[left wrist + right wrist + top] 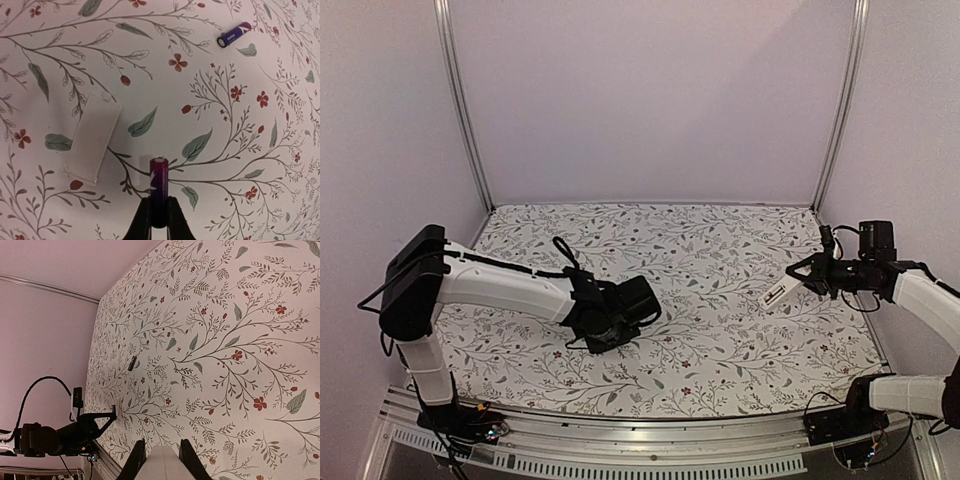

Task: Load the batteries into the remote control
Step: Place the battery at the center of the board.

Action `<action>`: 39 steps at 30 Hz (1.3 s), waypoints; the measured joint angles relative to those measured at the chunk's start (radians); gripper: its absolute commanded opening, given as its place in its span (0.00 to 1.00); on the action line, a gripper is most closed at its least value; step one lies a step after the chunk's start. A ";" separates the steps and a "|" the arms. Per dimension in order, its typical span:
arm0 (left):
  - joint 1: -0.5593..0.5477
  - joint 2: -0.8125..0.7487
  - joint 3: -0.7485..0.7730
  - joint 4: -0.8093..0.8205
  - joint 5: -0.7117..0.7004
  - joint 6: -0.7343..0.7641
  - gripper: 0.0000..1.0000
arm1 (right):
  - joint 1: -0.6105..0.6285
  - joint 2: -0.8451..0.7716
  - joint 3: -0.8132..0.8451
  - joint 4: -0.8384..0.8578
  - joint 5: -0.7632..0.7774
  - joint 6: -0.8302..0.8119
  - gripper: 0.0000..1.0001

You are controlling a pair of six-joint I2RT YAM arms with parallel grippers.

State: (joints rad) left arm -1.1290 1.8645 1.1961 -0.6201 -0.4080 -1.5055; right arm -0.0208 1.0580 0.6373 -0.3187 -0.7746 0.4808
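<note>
My left gripper (159, 204) is shut on a dark purple battery (159, 180), whose free end sticks out past the fingertips just over the patterned table. A second purple battery (234, 34) lies loose on the cloth at the upper right of the left wrist view and shows as a small dark cylinder (132, 363) in the right wrist view. At the right side of the table my right gripper (802, 276) is shut on one end of the white remote control (782, 294), held above the surface. The remote's near end (162, 465) fills the space between the right fingers.
A short flat white cover piece (92, 138) lies on the cloth just left of the held battery. The table is covered by a floral cloth (720, 340), bounded by white walls and metal posts (460, 100). The left arm (65, 432) shows at the table's far side in the right wrist view.
</note>
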 measured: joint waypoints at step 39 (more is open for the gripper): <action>0.128 -0.200 -0.019 0.271 0.216 0.740 0.90 | 0.000 0.022 -0.026 0.059 -0.046 0.010 0.00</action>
State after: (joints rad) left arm -1.0008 1.6642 1.1774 -0.3489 -0.1917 -0.7650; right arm -0.0208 1.0801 0.6117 -0.2600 -0.8204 0.4904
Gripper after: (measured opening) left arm 0.897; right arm 0.170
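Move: The left hand already holds the first battery; its table spot lies almost straight below, about 3 cm down. The second battery is some 15 cm ahead and 4 cm right of this hand, and the white cover roughly 6 cm left and 3 cm ahead, both about 3 cm lower. From the right hand, the table spot is some 40 cm left, 5 cm back and 15 cm below. Left hand lowers the battery some 2.5 cm onto the table, opens, then rises about 12 cm, swinging clockwise. ##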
